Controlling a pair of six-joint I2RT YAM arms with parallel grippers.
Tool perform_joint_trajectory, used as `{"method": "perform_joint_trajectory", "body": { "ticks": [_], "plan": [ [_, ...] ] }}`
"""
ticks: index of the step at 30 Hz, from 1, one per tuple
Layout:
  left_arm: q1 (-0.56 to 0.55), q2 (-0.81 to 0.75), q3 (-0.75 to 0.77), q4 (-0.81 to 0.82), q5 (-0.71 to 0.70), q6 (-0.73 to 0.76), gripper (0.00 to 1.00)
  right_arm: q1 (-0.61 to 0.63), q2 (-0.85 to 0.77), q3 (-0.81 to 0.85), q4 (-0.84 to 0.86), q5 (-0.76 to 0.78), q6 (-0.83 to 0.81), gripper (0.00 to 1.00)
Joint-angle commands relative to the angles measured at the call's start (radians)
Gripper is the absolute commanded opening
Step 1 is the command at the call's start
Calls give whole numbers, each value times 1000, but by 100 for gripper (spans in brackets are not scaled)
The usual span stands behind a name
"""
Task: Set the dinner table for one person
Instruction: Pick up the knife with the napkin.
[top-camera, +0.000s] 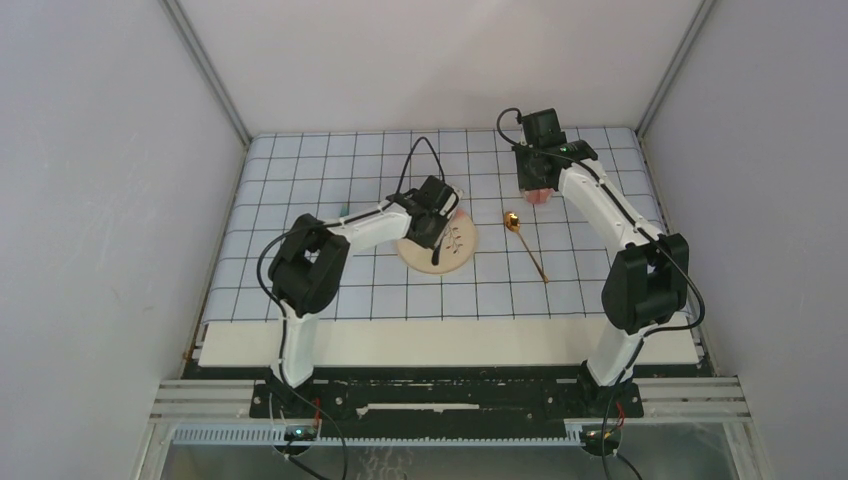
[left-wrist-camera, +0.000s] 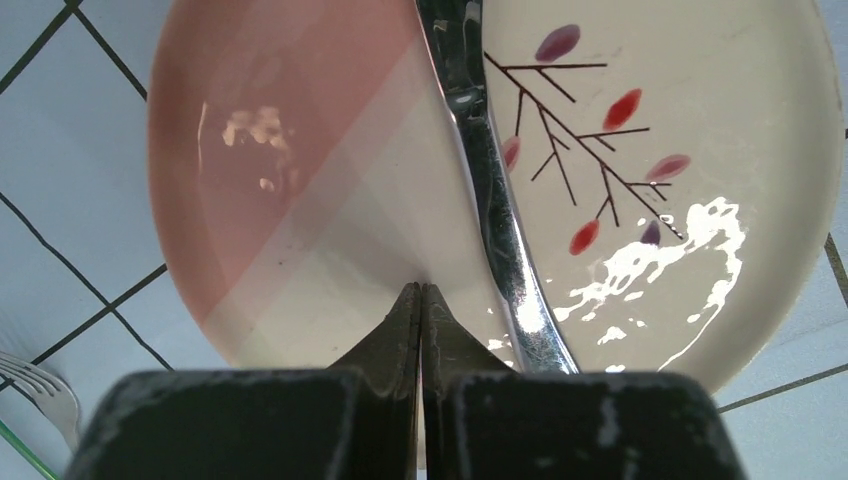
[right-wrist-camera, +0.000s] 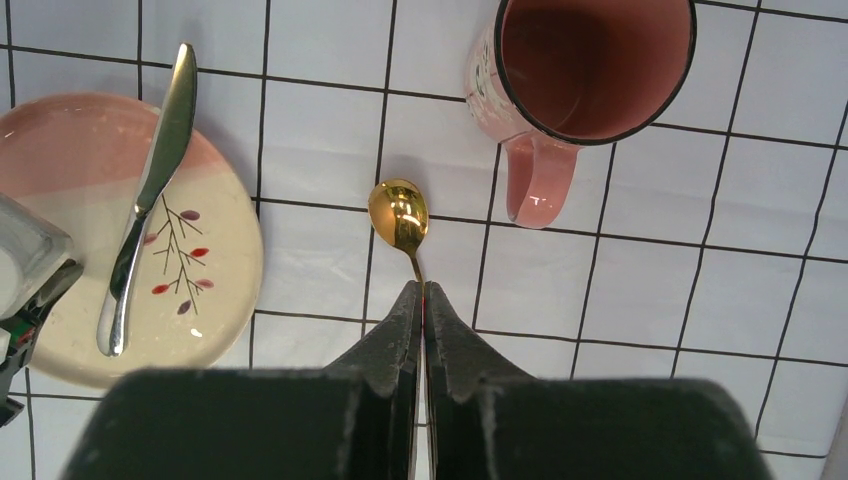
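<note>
The dinner table (top-camera: 450, 342) shows as a cream-white strip in front of a pale-blue gridded cloth (top-camera: 330, 170). On the cloth lies a pink-and-cream plate (top-camera: 455, 245) (left-wrist-camera: 300, 150) (right-wrist-camera: 215, 270) with a silver knife (left-wrist-camera: 480, 170) (right-wrist-camera: 150, 190) across it. My left gripper (top-camera: 438, 230) (left-wrist-camera: 421, 290) hovers over the plate's near part, shut and empty, left of the knife. A gold spoon (top-camera: 525, 245) (right-wrist-camera: 398, 215) lies on the cloth beside a pink mug (top-camera: 540, 195) (right-wrist-camera: 590, 70). My right gripper (top-camera: 537, 185) (right-wrist-camera: 422, 290) is shut above the spoon's handle, which runs behind its tips.
A silver fork (left-wrist-camera: 45, 385) lies on the cloth left of the plate, only its tines in view. Grey walls enclose the cloth on three sides. Part of my left arm (right-wrist-camera: 30, 270) reaches over the plate's left rim in the right wrist view.
</note>
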Motion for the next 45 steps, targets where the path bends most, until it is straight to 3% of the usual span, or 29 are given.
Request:
{"method": "perform_joint_trajectory", "body": {
  "ticks": [1, 9, 21, 34, 38, 45],
  "plan": [
    [-19, -14, 53, -3, 7, -10, 1, 3, -32, 10, 23, 4, -10, 7],
    [-34, 1, 68, -16, 18, -4, 10, 6, -24, 18, 18, 7, -11, 7],
    [-49, 12, 94, -36, 40, 7, 12, 6, -22, 27, 15, 16, -16, 5],
    [-49, 22, 92, -29, 6, 17, 8, 6, -43, 24, 14, 23, -20, 4],
    [-49, 26, 95, -32, 24, 18, 16, 6, -41, 27, 15, 23, -21, 4],
    [-51, 44, 122, -55, 31, 25, 23, 6, -44, 32, 13, 29, -26, 4]
  ]
}}
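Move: The left hand is shut and low over the plate. The knife's middle lies about 4 cm ahead of it and 5 cm to its right, 1 cm lower, with the handle passing some 2 cm to the hand's right. The plate's centre is roughly 2 cm ahead and 4 cm right; the golden spoon lies 22 cm right and 1 cm back. From the idle right hand, the knife is about 16 cm left, 2 cm back and 16 cm below. Staying low over the plate, the left hand slides about 2 cm to the right and 1 cm back, to the knife's handle, rising about half a centimetre on the way and settling again to its starting height while the shut fingers part slightly. It then holds nearly in place and spreads the fingers to about a fifth open, the right-hand fingertip ending close against the handle's left edge, with no grip on the knife yet. ##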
